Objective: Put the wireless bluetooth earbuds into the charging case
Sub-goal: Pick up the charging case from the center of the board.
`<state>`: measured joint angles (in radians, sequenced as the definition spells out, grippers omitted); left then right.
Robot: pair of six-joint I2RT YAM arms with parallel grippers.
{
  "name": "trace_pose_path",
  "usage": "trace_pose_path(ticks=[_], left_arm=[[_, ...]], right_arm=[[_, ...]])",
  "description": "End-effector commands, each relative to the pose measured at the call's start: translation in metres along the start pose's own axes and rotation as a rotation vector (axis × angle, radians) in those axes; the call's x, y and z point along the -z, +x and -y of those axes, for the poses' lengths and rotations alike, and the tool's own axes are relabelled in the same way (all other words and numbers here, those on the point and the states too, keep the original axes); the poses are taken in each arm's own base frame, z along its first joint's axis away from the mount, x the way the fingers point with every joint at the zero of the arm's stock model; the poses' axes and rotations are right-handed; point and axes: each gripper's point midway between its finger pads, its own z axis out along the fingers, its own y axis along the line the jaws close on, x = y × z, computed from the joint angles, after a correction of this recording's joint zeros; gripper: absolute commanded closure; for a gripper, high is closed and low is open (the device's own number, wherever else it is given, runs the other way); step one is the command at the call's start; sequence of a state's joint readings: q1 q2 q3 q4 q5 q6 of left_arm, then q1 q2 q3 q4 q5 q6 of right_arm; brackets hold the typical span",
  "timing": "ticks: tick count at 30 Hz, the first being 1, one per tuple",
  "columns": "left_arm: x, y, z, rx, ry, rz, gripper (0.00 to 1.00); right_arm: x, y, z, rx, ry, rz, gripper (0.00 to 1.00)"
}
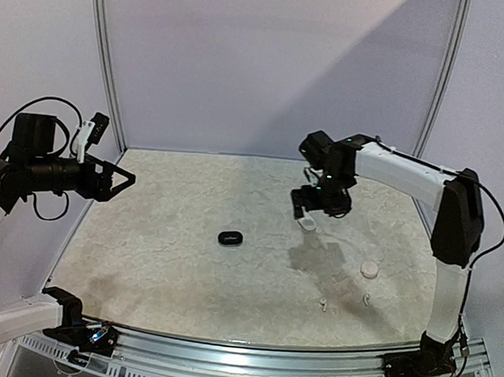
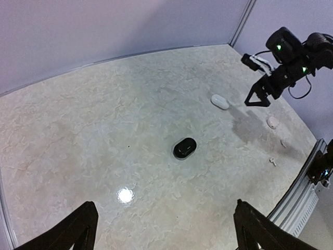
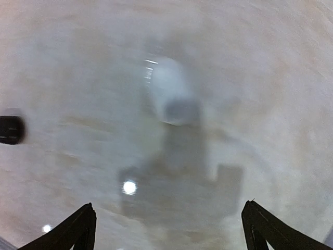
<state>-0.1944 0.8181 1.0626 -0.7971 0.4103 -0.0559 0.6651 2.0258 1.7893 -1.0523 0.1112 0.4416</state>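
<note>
Two white wireless bluetooth earbuds with short stems lie on the table at the front right; they also show as small white specks, one earbud nearer than the other earbud. A white charging case lies on the table just below my right gripper, which hangs open and empty above it. A black case sits mid-table. My left gripper is open and empty, high at the left.
A small round white piece lies right of centre, behind the earbuds. The marbled table ends in a metal rail along the front edge. Purple walls close the back and sides.
</note>
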Motion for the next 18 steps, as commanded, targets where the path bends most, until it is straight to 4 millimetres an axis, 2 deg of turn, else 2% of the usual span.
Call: trace_pose_path(ticks=[1,3,5,11,18], left_arm=[[-0.001,-0.002,-0.002,-0.013,0.002,0.022,0.07],[-0.001,-0.002,-0.002,-0.016,0.003,0.023,0.07],[-0.002,-0.001,-0.002,-0.018,0.007,0.021,0.07],[-0.003,-0.003,0.000,-0.029,0.017,0.025,0.07],[0.000,-0.003,0.001,-0.043,0.012,0.033,0.07]], right_arm=[[0.010,0.074,0.121,-0.020,0.334,-0.216,0.01],[0.004,0.094,0.135,-0.073,0.299,-0.249,0.01],[0.000,0.102,0.141,-0.112,0.241,-0.236,0.01],[-0.014,0.108,0.146,-0.188,0.120,-0.226,0.01],[-0.041,0.121,0.152,-0.218,0.127,-0.281,0.01]])
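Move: The round pinkish case lies about 15 cm to the right hand's right, 9 cm back and 10 cm below it. The white case is nearly underneath, 4 cm farther out; the black case stands some 21 cm left and 3 cm back. Of the white earbuds, one is 17 cm back and 13 cm right, the other 20 cm back and 3 cm right. From the left hand the round case lies 57 cm right, 4 cm ahead, 28 cm down. The still-open right hand swings about 17 cm right, 7 back and 6 down, towards the round case. ##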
